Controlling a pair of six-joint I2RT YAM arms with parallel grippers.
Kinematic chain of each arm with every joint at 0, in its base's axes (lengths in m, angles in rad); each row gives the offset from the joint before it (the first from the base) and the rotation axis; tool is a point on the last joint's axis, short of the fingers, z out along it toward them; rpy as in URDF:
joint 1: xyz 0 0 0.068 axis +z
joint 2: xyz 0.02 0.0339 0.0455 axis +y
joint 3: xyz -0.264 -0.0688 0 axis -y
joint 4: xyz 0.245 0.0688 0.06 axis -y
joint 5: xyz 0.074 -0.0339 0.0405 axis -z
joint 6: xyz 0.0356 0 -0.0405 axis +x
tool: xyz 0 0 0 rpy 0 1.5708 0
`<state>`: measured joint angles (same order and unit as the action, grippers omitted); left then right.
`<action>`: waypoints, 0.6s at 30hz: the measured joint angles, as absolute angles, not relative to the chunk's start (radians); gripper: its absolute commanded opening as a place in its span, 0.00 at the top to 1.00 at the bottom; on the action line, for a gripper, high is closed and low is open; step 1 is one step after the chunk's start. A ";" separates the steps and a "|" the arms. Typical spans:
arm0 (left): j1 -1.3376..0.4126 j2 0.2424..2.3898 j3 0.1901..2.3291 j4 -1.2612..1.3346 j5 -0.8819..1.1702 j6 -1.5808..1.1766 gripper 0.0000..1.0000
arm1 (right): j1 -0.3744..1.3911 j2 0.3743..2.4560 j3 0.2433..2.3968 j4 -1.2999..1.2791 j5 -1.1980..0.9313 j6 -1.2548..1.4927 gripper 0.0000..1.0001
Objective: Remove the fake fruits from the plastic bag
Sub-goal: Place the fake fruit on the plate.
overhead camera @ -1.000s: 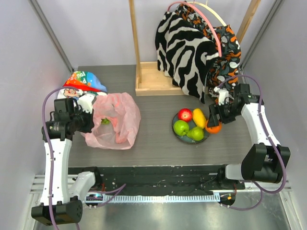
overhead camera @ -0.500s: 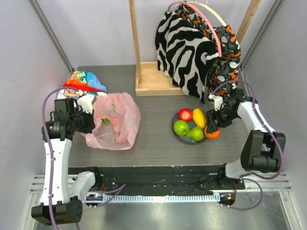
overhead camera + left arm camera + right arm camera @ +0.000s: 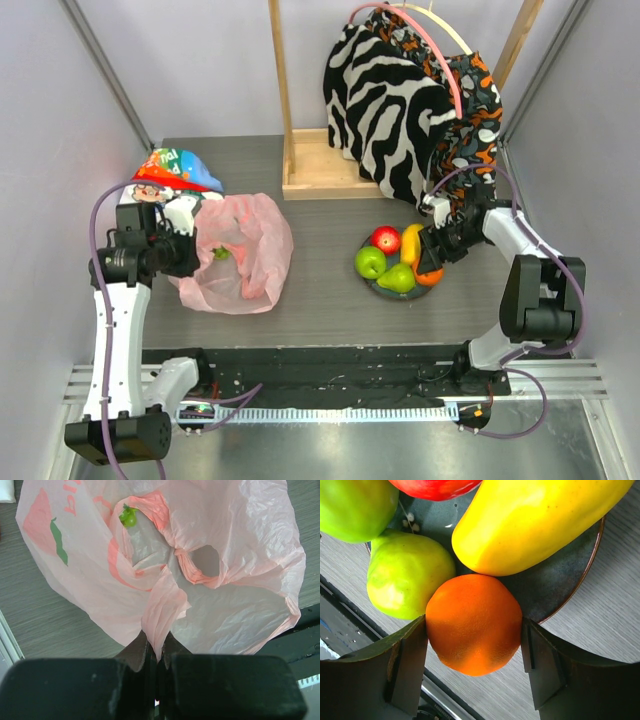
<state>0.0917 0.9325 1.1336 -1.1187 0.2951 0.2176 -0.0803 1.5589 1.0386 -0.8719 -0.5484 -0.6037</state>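
Note:
The pink plastic bag [image 3: 245, 255] lies crumpled at the left, mouth open. My left gripper [image 3: 183, 252] is shut on a fold of its edge [image 3: 159, 615]. A small green grape bunch [image 3: 220, 253] lies inside the bag and also shows in the left wrist view [image 3: 129, 516]. My right gripper [image 3: 432, 262] is shut on the orange [image 3: 474, 624] at the near right rim of the dark plate [image 3: 565, 575], touching the green pear [image 3: 407, 582] and the yellow piece [image 3: 535, 525]. The plate [image 3: 372, 286] also holds the red apple [image 3: 385, 238] and the green apple [image 3: 370, 262].
A cartoon-printed white bag [image 3: 170, 172] lies behind my left gripper. A wooden rack base [image 3: 320, 178] stands at the back centre, with zebra-print and patterned clothes [image 3: 390, 100] hanging just behind my right arm. A black strip [image 3: 330, 365] runs along the near table edge.
My right gripper has carried the orange left and down onto the plate's rim. The green apple and pear shifted slightly left. The left gripper still holds the bag.

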 measured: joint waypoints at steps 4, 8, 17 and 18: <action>0.092 0.942 1.134 -1.119 0.300 0.216 1.00 | -0.080 1.559 1.033 -0.863 -0.551 -0.597 0.18; 0.092 0.951 1.134 -1.118 0.307 0.216 1.00 | -0.080 1.551 1.026 -0.864 -0.534 -0.599 0.00; 0.092 0.950 1.134 -1.119 0.314 0.217 1.00 | -0.080 1.424 1.121 -1.055 -0.491 -0.645 0.00; 0.092 0.949 1.134 -1.119 0.314 0.219 1.00 | -0.078 1.413 1.157 -1.084 -0.496 -0.652 0.00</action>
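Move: The right hand already has the orange between its pads, at the plate's near right edge; the plate's middle is about 8 cm left, 2 ahead and 4 below. The green pear sits some 8 cm left and 2 back, the yellow mango about 7 ahead and 4 left. From the left hand, holding the bag, the plate is roughly 48 cm right, 6 ahead and 18 below. The right hand opens wide, letting go of the orange, eases back slightly, then rises about 6 cm. ##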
